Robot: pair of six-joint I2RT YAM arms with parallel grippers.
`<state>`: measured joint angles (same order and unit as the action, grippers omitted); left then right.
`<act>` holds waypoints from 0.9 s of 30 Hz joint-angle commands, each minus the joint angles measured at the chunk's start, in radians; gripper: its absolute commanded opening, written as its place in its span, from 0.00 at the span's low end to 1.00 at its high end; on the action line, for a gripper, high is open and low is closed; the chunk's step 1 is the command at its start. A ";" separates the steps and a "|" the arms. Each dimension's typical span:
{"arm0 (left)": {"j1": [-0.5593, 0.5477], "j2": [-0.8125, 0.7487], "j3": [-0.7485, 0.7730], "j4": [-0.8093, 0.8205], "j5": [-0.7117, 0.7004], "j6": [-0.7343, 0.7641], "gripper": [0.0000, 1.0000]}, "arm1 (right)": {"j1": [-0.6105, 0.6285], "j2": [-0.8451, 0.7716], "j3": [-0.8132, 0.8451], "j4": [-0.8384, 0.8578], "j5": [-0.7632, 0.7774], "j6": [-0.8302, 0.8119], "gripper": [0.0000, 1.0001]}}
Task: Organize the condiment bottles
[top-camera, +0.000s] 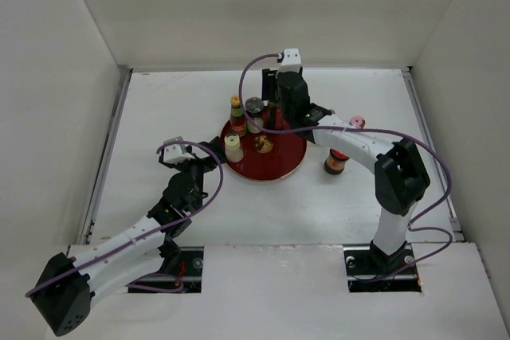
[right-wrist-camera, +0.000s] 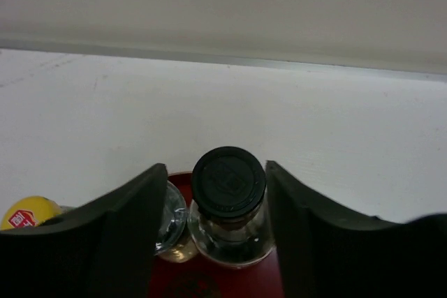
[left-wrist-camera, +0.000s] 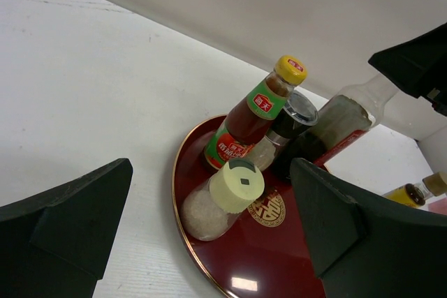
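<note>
On the round red tray (top-camera: 275, 166) stand the yellow-capped red sauce bottle (top-camera: 237, 114), the grey-capped bottle (top-camera: 254, 111) and the cream-capped shaker (top-camera: 233, 147). My right gripper (top-camera: 280, 121) reaches down over the tray's far side. Its jaws straddle the tall dark black-capped bottle (right-wrist-camera: 228, 181), open, with a gap showing at the left finger (right-wrist-camera: 133, 235). My left gripper (left-wrist-camera: 211, 193) is open at the tray's left edge, the cream shaker (left-wrist-camera: 236, 186) in front of it. A red-lidded jar (top-camera: 336, 162) and a pink-capped bottle (top-camera: 356, 122) stand on the table right of the tray.
In the left wrist view a yellowish bottle (left-wrist-camera: 406, 195) shows past the tray's right side. White walls close off the table on the far, left and right sides. The right arm (top-camera: 358, 142) stretches over the table between the jar and the pink-capped bottle.
</note>
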<state>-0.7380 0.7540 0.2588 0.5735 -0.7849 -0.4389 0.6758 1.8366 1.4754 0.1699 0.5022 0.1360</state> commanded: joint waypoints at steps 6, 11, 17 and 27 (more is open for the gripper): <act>0.001 -0.001 -0.006 0.051 0.004 -0.011 1.00 | 0.005 -0.187 -0.128 0.140 0.048 0.054 0.89; -0.002 -0.007 -0.007 0.054 -0.010 -0.011 1.00 | -0.009 -0.480 -0.393 0.129 0.061 0.146 0.95; -0.016 -0.013 -0.009 0.055 -0.057 -0.015 1.00 | -0.058 -0.833 -0.722 -0.172 0.220 0.287 1.00; -0.013 0.021 -0.006 0.062 -0.045 -0.015 1.00 | -0.072 -0.824 -0.837 -0.388 0.156 0.401 1.00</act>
<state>-0.7479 0.7666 0.2584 0.5880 -0.8268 -0.4431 0.6140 0.9958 0.6315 -0.2222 0.6983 0.5007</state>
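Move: My right fingers, already loosened, still surround the neck of the tall bottle, whose middle is some 10 cm straight below them. The red-lidded jar stands about 15 cm back, 17 cm to the right and 18 cm below that hand. The small yellow-label bottle is roughly 14 cm right and 5 cm back of it, the pink-capped shaker 21 cm right and 5 cm back, both some 17 cm lower. From my left hand the jar is about 37 cm right, 4 cm ahead and 13 cm below. I spread my right fingers fully and draw back off the tall bottle's neck, then swing back and to the right, about 19 cm each way, towards the red-lidded jar. The path arcs up some 5 cm before sinking about 15, while I turn the wrist roughly 20 degrees clockwise and tip the fingers down, coming in open just above and behind the lid. ##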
